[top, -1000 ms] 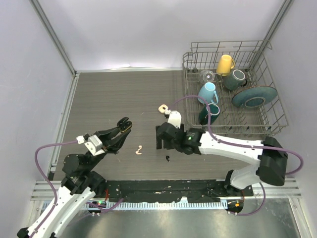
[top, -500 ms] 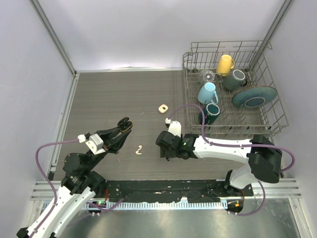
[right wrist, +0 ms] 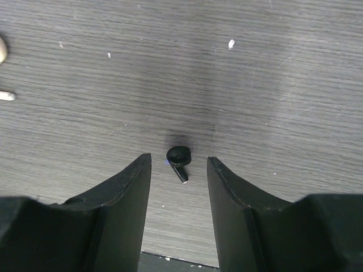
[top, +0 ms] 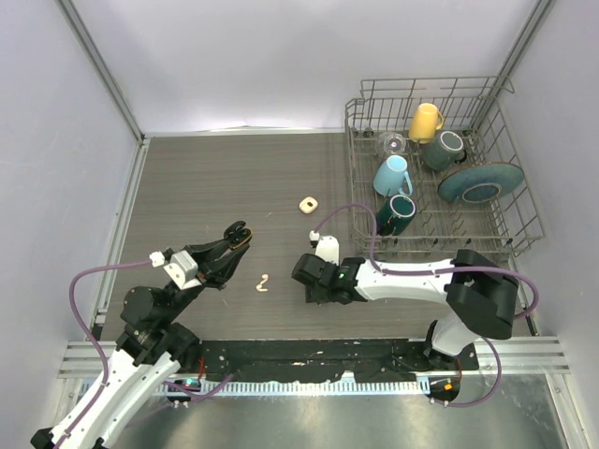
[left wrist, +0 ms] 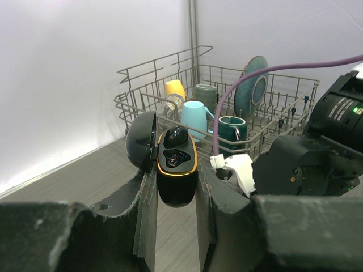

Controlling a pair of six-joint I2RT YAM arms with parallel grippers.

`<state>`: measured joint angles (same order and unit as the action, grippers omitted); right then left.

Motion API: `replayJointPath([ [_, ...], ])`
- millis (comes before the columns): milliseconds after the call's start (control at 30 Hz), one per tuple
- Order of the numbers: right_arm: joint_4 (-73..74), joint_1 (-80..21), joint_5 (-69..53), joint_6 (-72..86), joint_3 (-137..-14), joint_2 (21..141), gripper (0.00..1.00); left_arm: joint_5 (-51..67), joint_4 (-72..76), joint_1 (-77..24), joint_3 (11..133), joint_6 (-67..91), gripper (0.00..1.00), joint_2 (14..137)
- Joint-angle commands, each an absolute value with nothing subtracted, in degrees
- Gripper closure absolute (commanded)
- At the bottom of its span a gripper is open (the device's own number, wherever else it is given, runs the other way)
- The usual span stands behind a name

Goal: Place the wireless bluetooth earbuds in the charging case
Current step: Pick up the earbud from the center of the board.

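My left gripper is shut on a black charging case with a gold rim, held above the table with its lid open. One black earbud sits in the case's far socket; the near socket looks empty. The case also shows in the top view. My right gripper is open and low over the table, with a loose black earbud lying between its fingers, touching neither. The arm hides that earbud in the top view. Two cream-white earbuds lie between the two grippers.
A small cream rounded object lies mid-table. A wire dish rack with mugs and a plate stands at the back right and also shows in the left wrist view. The table's near edge is just below the right gripper.
My right gripper has moved toward the near edge and come down around the black earbud, which now is hidden in the top view. The left gripper and case have barely moved.
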<state>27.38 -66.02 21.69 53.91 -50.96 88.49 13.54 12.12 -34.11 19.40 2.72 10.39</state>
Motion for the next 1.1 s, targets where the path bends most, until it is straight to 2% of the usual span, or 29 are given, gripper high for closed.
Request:
replayJointPath([
  [0, 25.93, -66.18, 21.8, 53.7, -52.38, 90.79, 0.52, 13.8, 13.97, -34.28, 20.92, 3.16, 1.0, 10.37],
  [400, 25.05, -66.18, 22.15, 52.47, -53.26, 93.78, 0.55, 13.98, 14.33, -34.28, 20.92, 3.25, 1.0, 10.72],
  [500, 25.22, -66.18, 21.88, 52.12, -53.61, 94.57, 0.64, 13.8, 14.24, -34.28, 20.92, 3.16, 1.0, 10.72],
  [767, 26.89, -66.18, 21.97, 52.12, -53.96, 95.01, 0.68, 13.27, 14.15, -34.28, 20.83, 3.16, 1.0, 10.55],
  [867, 27.51, -66.18, 22.59, 53.17, -53.44, 94.66, 0.77, 13.27, 14.06, -34.28, 20.83, 3.16, 1.0, 10.37],
  [900, 27.42, -66.09, 22.59, 53.35, -53.09, 94.4, 0.83, 13.27, 14.06, -34.28, 20.83, 3.16, 1.0, 10.46],
  [1067, 29.09, -66.01, 24.6, 57.9, -52.38, 94.22, 0.9, 13.01, 14.06, -34.28, 20.92, 3.16, 1.0, 10.46],
])
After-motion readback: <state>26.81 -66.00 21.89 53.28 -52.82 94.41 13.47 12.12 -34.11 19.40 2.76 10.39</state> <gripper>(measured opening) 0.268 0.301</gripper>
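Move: The black earbud I'm after lies on the board almost straight below my right hand, roughly 2 cm down and between the lines of my open fingers. The white earbuds are about 11 cm left of my right hand and 3 cm farther out; the white case is some 21 cm ahead and 2 cm left. From my left hand, still holding the open black charging case, that black earbud is around 12 cm right, 1 cm back and 29 cm down. I sink my right hand about 2 cm, nearly straight down over the black earbud, and stop with a fingertip on either side of its rounded head. Then, holding that height, I close the half-open fingers and pinch the head, the grip firming up at the end. ##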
